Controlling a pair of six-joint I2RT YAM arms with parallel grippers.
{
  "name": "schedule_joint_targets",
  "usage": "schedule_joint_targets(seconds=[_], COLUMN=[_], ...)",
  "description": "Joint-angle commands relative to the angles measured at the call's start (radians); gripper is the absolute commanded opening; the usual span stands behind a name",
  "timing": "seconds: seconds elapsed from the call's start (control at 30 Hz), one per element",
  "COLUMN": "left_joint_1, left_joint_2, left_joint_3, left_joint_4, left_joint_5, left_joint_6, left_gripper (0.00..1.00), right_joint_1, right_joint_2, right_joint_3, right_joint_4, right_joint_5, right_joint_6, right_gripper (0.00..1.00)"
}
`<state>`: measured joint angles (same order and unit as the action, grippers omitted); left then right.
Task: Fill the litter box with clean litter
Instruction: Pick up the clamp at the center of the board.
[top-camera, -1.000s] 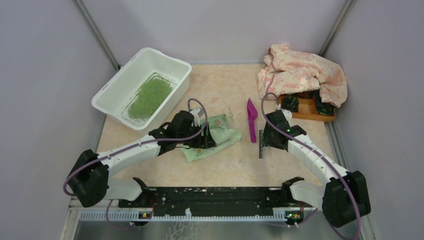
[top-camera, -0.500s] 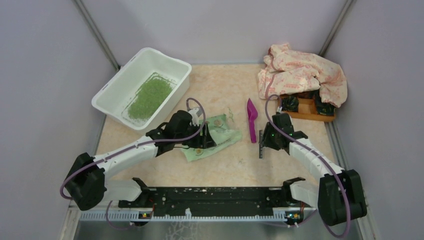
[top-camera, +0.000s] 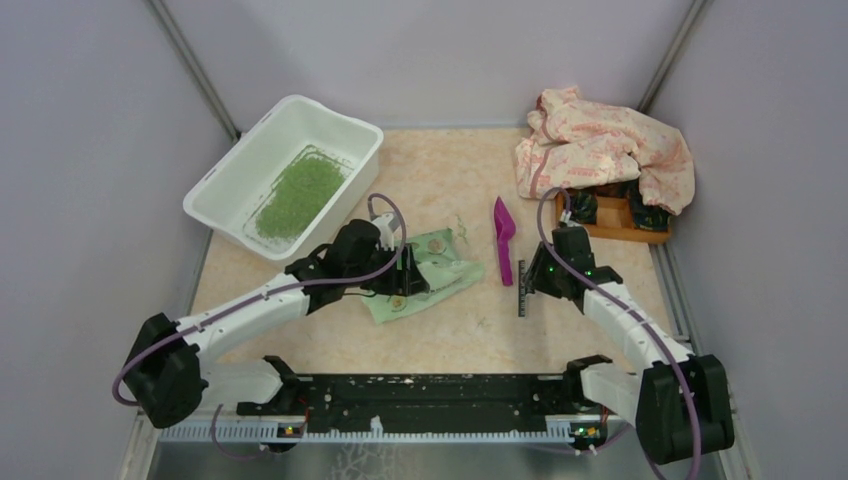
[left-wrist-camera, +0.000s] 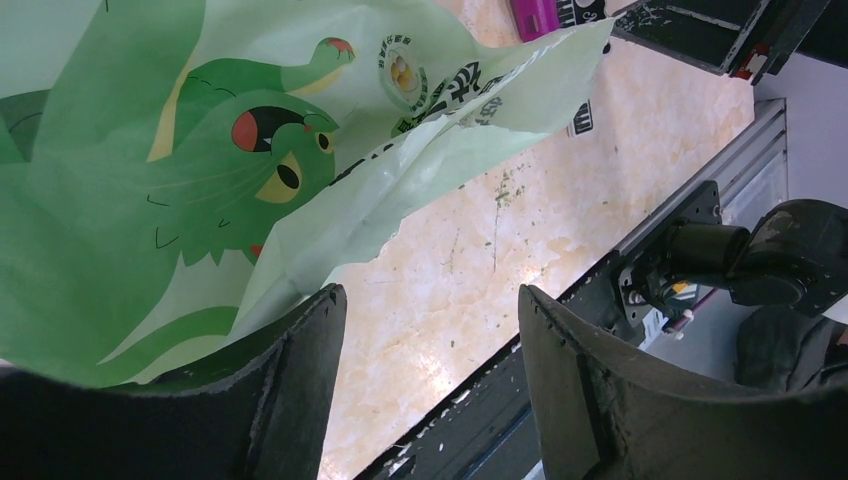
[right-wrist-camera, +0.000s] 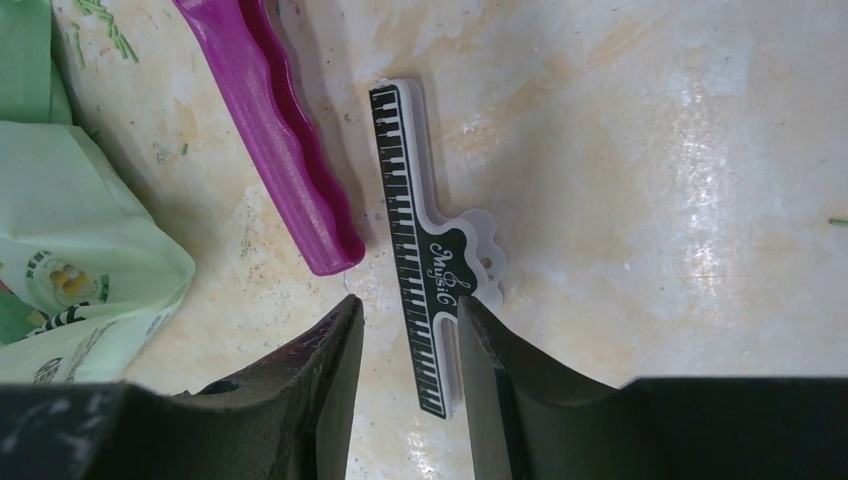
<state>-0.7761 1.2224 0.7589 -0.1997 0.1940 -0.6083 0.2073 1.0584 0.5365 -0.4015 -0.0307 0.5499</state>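
The white litter box (top-camera: 238, 155) stands at the back left, with a patch of clean litter (top-camera: 298, 193) on its floor. A light green printed bag (top-camera: 440, 270) lies crumpled mid-table. My left gripper (top-camera: 406, 277) is open at the bag's near edge. In the left wrist view one finger (left-wrist-camera: 290, 380) lies against the bag (left-wrist-camera: 200, 150), and bare table shows between the jaws of the left gripper (left-wrist-camera: 430, 295). My right gripper (right-wrist-camera: 408, 305) is open and straddles the near end of a piano-print clip (right-wrist-camera: 405, 200). One finger is by the clip's side and a gap shows on the other side.
A purple scoop (top-camera: 503, 240) lies just left of the clip (top-camera: 521, 298). A pink patterned cloth (top-camera: 600, 145) drapes over an orange compartment tray (top-camera: 615, 222) at the back right. Stray green bits dot the table. The black rail (top-camera: 430, 395) runs along the near edge.
My right gripper's jaws have narrowed around the clip and the hand has turned slightly. The left arm has barely moved and stays open at the bag.
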Motion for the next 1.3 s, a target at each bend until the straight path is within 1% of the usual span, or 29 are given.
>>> schedule_joint_targets(seconds=[0.0, 0.13, 0.2, 0.27, 0.47, 0.57, 0.67, 0.97, 1.03, 1.07, 1.17, 1.27], left_joint_1=[0.006, 0.006, 0.006, 0.006, 0.006, 0.006, 0.006, 0.006, 0.006, 0.006, 0.006, 0.006], left_joint_2=[-0.030, -0.039, -0.047, -0.054, -0.065, -0.066, -0.063, -0.049, -0.042, -0.039, -0.033, -0.029], left_joint_3=[0.041, 0.043, 0.044, 0.043, 0.043, 0.043, 0.043, 0.037, 0.038, 0.040, 0.048, 0.057], left_joint_4=[-0.021, -0.030, -0.035, -0.038, -0.038, -0.038, -0.038, -0.017, -0.014, -0.013, -0.013, -0.013], left_joint_5=[-0.019, -0.021, -0.020, -0.020, -0.018, -0.018, -0.014, 0.009, 0.019, 0.022, 0.034, 0.042], left_joint_6=[0.007, 0.008, 0.009, 0.009, 0.008, 0.006, 0.001, -0.018, -0.023, -0.025, -0.031, -0.033], left_gripper=[0.70, 0.71, 0.74, 0.75, 0.75, 0.75, 0.74, 0.73, 0.73, 0.73, 0.72, 0.72], right_joint_1=[-0.024, -0.032, -0.035, -0.038, -0.051, -0.059, -0.071, -0.087, -0.089, -0.089, -0.089, -0.090], right_joint_2=[-0.020, 0.012, 0.027, 0.037, 0.073, 0.077, 0.092, 0.110, 0.114, 0.117, 0.123, 0.099], right_joint_3=[0.009, -0.007, -0.011, -0.017, -0.028, -0.041, -0.048, -0.081, -0.081, -0.081, -0.079, -0.068], right_joint_4=[0.005, 0.032, 0.045, 0.062, 0.099, 0.122, 0.127, 0.218, 0.233, 0.240, 0.255, 0.242], right_joint_5=[0.015, 0.016, 0.014, 0.010, 0.001, -0.015, -0.018, -0.085, -0.091, -0.096, -0.108, -0.127], right_joint_6=[-0.022, -0.014, -0.013, -0.010, -0.009, -0.010, -0.017, -0.022, -0.026, -0.029, -0.037, -0.050], right_gripper=[0.40, 0.39, 0.39, 0.38, 0.37, 0.33, 0.32, 0.28, 0.25, 0.21, 0.01, 0.00])
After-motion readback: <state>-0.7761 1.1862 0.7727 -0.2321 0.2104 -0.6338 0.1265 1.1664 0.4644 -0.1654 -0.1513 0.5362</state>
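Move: The clamp lies almost under the right hand, its middle about 1 cm ahead and 3 cm below. From that hand, the purple scoop's middle is some 11 cm ahead and 4 cm left, and the green litter bag about 4 cm ahead and 20 cm left, both around 3 cm below. The left hand has the clamp roughly 22 cm to its right, 2 cm ahead and 10 cm below. The right hand sinks about 3 cm, closes to pinch the clamp's middle, then moves forward, left and up. ##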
